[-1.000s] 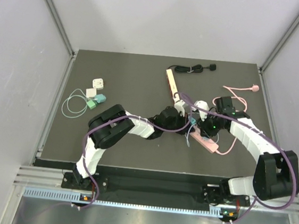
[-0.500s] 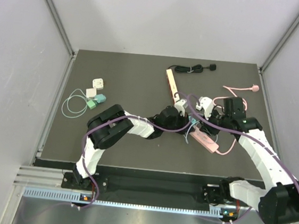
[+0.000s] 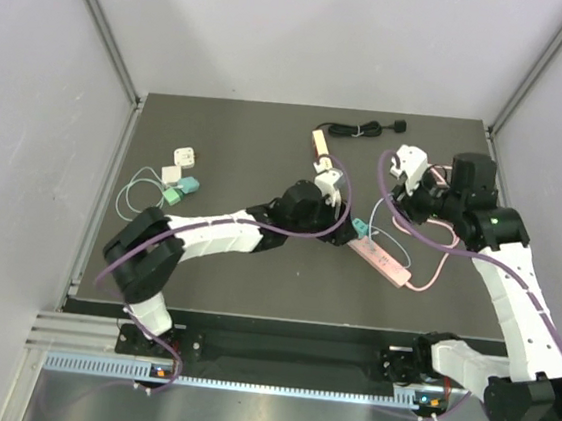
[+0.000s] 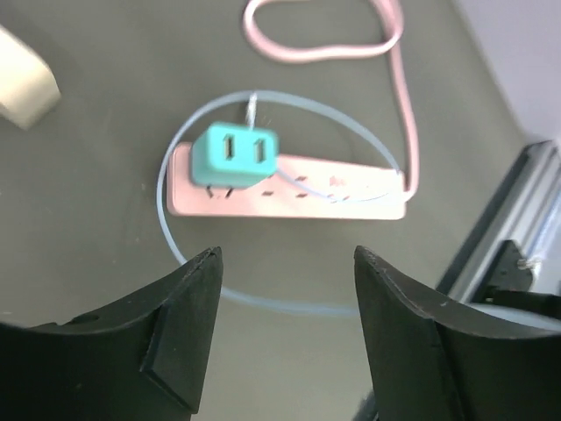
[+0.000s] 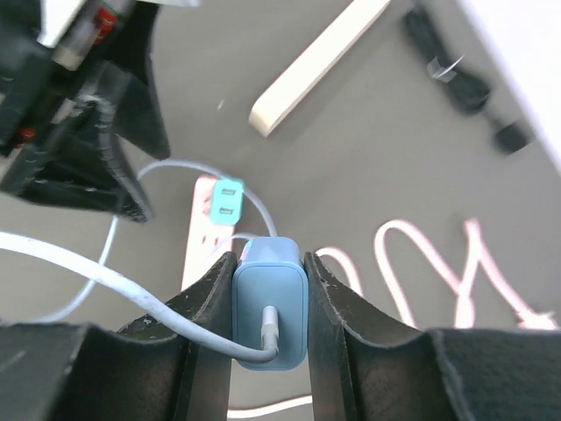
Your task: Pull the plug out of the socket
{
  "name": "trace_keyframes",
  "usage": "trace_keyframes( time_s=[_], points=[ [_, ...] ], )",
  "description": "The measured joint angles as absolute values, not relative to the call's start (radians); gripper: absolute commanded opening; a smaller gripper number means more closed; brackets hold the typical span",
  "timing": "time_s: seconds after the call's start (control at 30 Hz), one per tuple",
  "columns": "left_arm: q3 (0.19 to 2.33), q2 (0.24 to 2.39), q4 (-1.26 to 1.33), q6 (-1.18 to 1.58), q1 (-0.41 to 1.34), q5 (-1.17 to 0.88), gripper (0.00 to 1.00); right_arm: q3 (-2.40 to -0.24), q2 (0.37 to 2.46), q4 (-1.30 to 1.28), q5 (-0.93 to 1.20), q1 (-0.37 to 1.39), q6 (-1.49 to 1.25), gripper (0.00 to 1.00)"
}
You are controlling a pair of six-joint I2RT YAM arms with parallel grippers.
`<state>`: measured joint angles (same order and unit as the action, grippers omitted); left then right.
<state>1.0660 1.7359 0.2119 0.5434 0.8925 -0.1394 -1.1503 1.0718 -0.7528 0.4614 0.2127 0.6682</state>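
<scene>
The pink power strip (image 3: 384, 263) lies on the dark table, also seen in the left wrist view (image 4: 302, 195). A teal plug (image 4: 238, 155) sits in its end socket (image 3: 358, 227). My right gripper (image 5: 270, 289) is shut on a light blue plug (image 5: 270, 309) with a pale cable, held in the air well above and clear of the strip; from above this gripper (image 3: 403, 171) is right of and behind the strip. My left gripper (image 4: 287, 272) is open and empty, hovering above the strip's near side (image 3: 332, 186).
A beige power strip (image 3: 320, 146) and a coiled black cable (image 3: 368, 129) lie at the back. The pink cord (image 3: 433, 272) loops right of the strip. White and teal chargers (image 3: 178, 174) with a cable lie at the left.
My right gripper has risen and moved back and right with the blue plug, off the pink strip. My left gripper has pulled back from the strip toward the far left.
</scene>
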Motion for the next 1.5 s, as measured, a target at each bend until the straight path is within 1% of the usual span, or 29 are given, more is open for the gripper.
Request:
trace_keyframes(
  time_s=[0.07, 0.1, 0.2, 0.23, 0.3, 0.33, 0.37, 0.6, 0.8, 0.9, 1.1, 1.2, 1.23, 1.4, 1.5],
  points=[
    [1.067, 1.675, 0.194, 0.52, 0.889, -0.13, 0.7, -1.208, 1.071, -0.759, 0.472, 0.213, 0.662, 0.0],
    [1.067, 1.638, 0.178, 0.505, 0.888, -0.117, 0.75, -1.237, 1.072, -0.766, 0.477, 0.213, 0.658, 0.0],
    [1.064, 1.529, 0.145, 0.458, 0.883, -0.051, 0.83, -1.313, 1.079, -0.775, 0.49, 0.213, 0.645, 0.0],
    [1.061, 1.511, 0.144, 0.448, 0.882, -0.039, 0.88, -1.341, 1.086, -0.775, 0.495, 0.213, 0.638, 0.0],
    [1.039, 1.394, 0.119, 0.392, 0.874, 0.031, 0.93, -1.393, 1.105, -0.778, 0.501, 0.213, 0.623, 0.0],
    [1.028, 1.343, 0.106, 0.369, 0.87, 0.061, 0.97, -1.423, 1.12, -0.775, 0.503, 0.213, 0.612, 0.0],
    [1.019, 1.294, 0.095, 0.347, 0.865, 0.088, 0.98, -1.45, 1.134, -0.774, 0.503, 0.213, 0.599, 0.0],
    [0.962, 0.97, -0.032, 0.207, 0.817, 0.258, 0.99, -1.733, 1.29, -0.722, 0.485, 0.213, 0.467, 0.0],
    [0.885, 0.744, -0.189, 0.15, 0.813, 0.33, 0.99, -2.111, 1.47, -0.67, 0.464, 0.217, 0.335, 0.0],
    [0.851, 0.662, -0.261, 0.142, 0.813, 0.348, 0.99, -2.257, 1.539, -0.641, 0.456, 0.228, 0.282, 0.0],
    [0.785, 0.51, -0.367, 0.143, 0.813, 0.369, 0.99, -2.334, 1.59, -0.593, 0.438, 0.344, 0.22, 0.0],
    [0.772, 0.444, -0.403, 0.143, 0.813, 0.387, 0.99, -2.359, 1.623, -0.586, 0.419, 0.442, 0.207, 0.0],
    [0.772, 0.423, -0.411, 0.143, 0.813, 0.393, 0.99, -2.38, 1.648, -0.585, 0.402, 0.507, 0.206, 0.0],
    [0.772, 0.316, -0.439, 0.143, 0.813, 0.425, 0.99, -2.461, 1.726, -0.579, 0.347, 0.696, 0.213, 0.0],
    [0.772, 0.27, -0.455, 0.143, 0.813, 0.432, 0.99, -2.468, 1.752, -0.563, 0.299, 0.776, 0.235, 0.0]
  ],
)
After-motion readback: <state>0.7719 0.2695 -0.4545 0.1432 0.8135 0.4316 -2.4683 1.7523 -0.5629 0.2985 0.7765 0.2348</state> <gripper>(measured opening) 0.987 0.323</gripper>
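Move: Roughly 56 cm to the left, 12 cm ahead and 23 cm below the right hand, which already holds the blue plug, lie the removed plugs. The teal plug on the pink strip is about 3 cm ahead, 7 cm left and 21 cm below; the cream strip about 20 cm ahead, 15 cm left, 23 cm below. From the left hand, the removed plugs are some 45 cm left, 13 cm ahead, 11 cm below, the teal plug about 4 cm ahead, 5 cm right, 9 cm below. Lifting the still-pinched blue plug about 33 cm, the right hand first reaches some 8 cm forward, then swings about 24 cm left at that height while drawing back, its fingers tilting up to point left. The left hand backs off from the pink strip, up and left some 30 cm, then back, opening fully and turning its fingers level and forward. ##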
